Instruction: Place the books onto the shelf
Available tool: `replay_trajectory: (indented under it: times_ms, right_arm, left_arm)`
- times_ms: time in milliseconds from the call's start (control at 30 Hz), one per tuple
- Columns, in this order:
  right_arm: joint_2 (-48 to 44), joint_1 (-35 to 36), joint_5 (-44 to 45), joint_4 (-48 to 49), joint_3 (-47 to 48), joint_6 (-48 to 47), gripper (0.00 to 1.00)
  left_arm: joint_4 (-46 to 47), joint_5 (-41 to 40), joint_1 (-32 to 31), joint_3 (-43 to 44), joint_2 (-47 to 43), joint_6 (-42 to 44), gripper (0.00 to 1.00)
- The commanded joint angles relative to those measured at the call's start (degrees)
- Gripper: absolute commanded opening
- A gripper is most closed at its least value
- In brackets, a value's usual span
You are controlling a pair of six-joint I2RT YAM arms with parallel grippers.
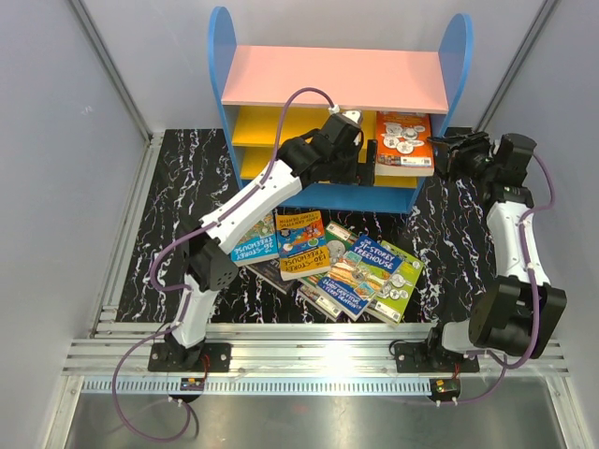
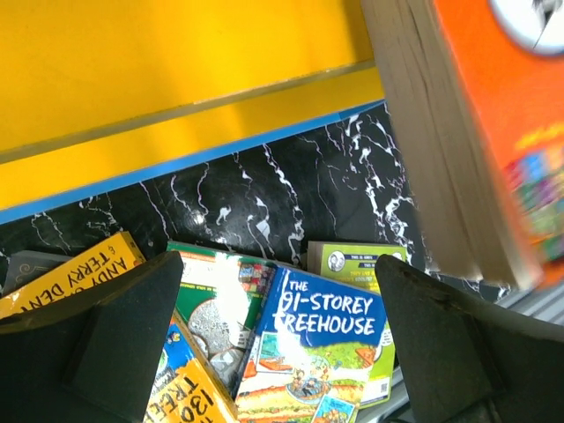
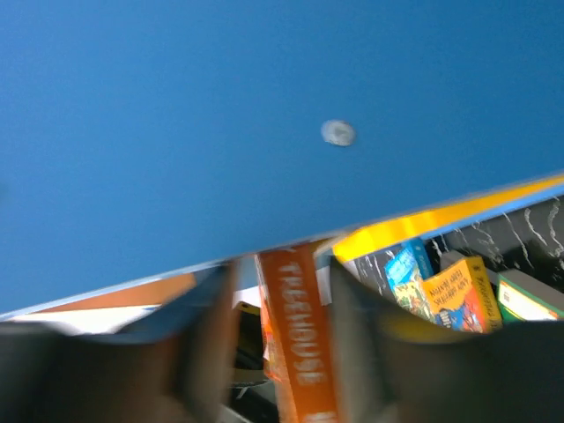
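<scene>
The shelf (image 1: 328, 79) stands at the back, with blue sides, a pink top and yellow boards (image 2: 176, 79). One orange book (image 1: 404, 142) lies flat, partly inside its right end. Several other books (image 1: 328, 262) lie in a loose pile on the table, the blue "91-Storey Treehouse" (image 2: 326, 326) on top. My left gripper (image 1: 367, 165) hovers wide open and empty just left of the orange book (image 2: 493, 132), above the pile. My right gripper (image 1: 449, 152) is outside the blue side panel (image 3: 264, 106). Its blurred fingers stand a little apart either side of the orange spine (image 3: 295, 335), with a gap on the left.
The black marbled tabletop (image 1: 178, 196) is fenced by white walls on both sides. Aluminium rails (image 1: 309, 360) run along the near edge by the arm bases. The left arm stretches diagonally over the pile's left part.
</scene>
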Motion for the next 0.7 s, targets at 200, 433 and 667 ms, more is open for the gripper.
replay_trajectory:
  times_ms: [200, 433, 667]
  right_arm:
    - [2.12, -0.62, 0.98, -0.97, -2.51, -0.82, 0.94]
    - [-0.94, -0.71, -0.25, -3.69, -4.44, -2.75, 0.99]
    - [-4.30, 0.87, -6.31, 7.80, -6.82, 0.58, 1.00]
  left_arm:
    - [3.36, 1.37, 0.75, 4.09, 1.55, 0.81, 0.99]
    - [3.80, 1.99, 1.10, 4.53, 2.08, 0.20, 0.99]
    - [3.72, 2.07, 1.45, 4.35, 2.08, 0.37, 0.99]
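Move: The right fingers still hold the spine of the orange book, whose middle lies about 7 cm to their left and some 3 cm ahead, about level in height. The front edge of the shelf's blue right side panel is roughly 4 cm straight ahead at the same height, and the left gripper is some 17 cm to the left and 4 cm back, slightly lower. From the left hand the book's middle is about 10 cm to the right, 5 cm ahead and a little above. The right hand lets go of the orange book's spine at the right end of the shelf, its fingers spreading from under half to fully open while it sinks about 4 cm and the fingertips tip slightly down. It then starts backing away some 2 cm towards the base, rising slightly and easing left at the end, the open fingers still on either side of the spine, while the empty left hand waits wide open just off the book's left edge. ##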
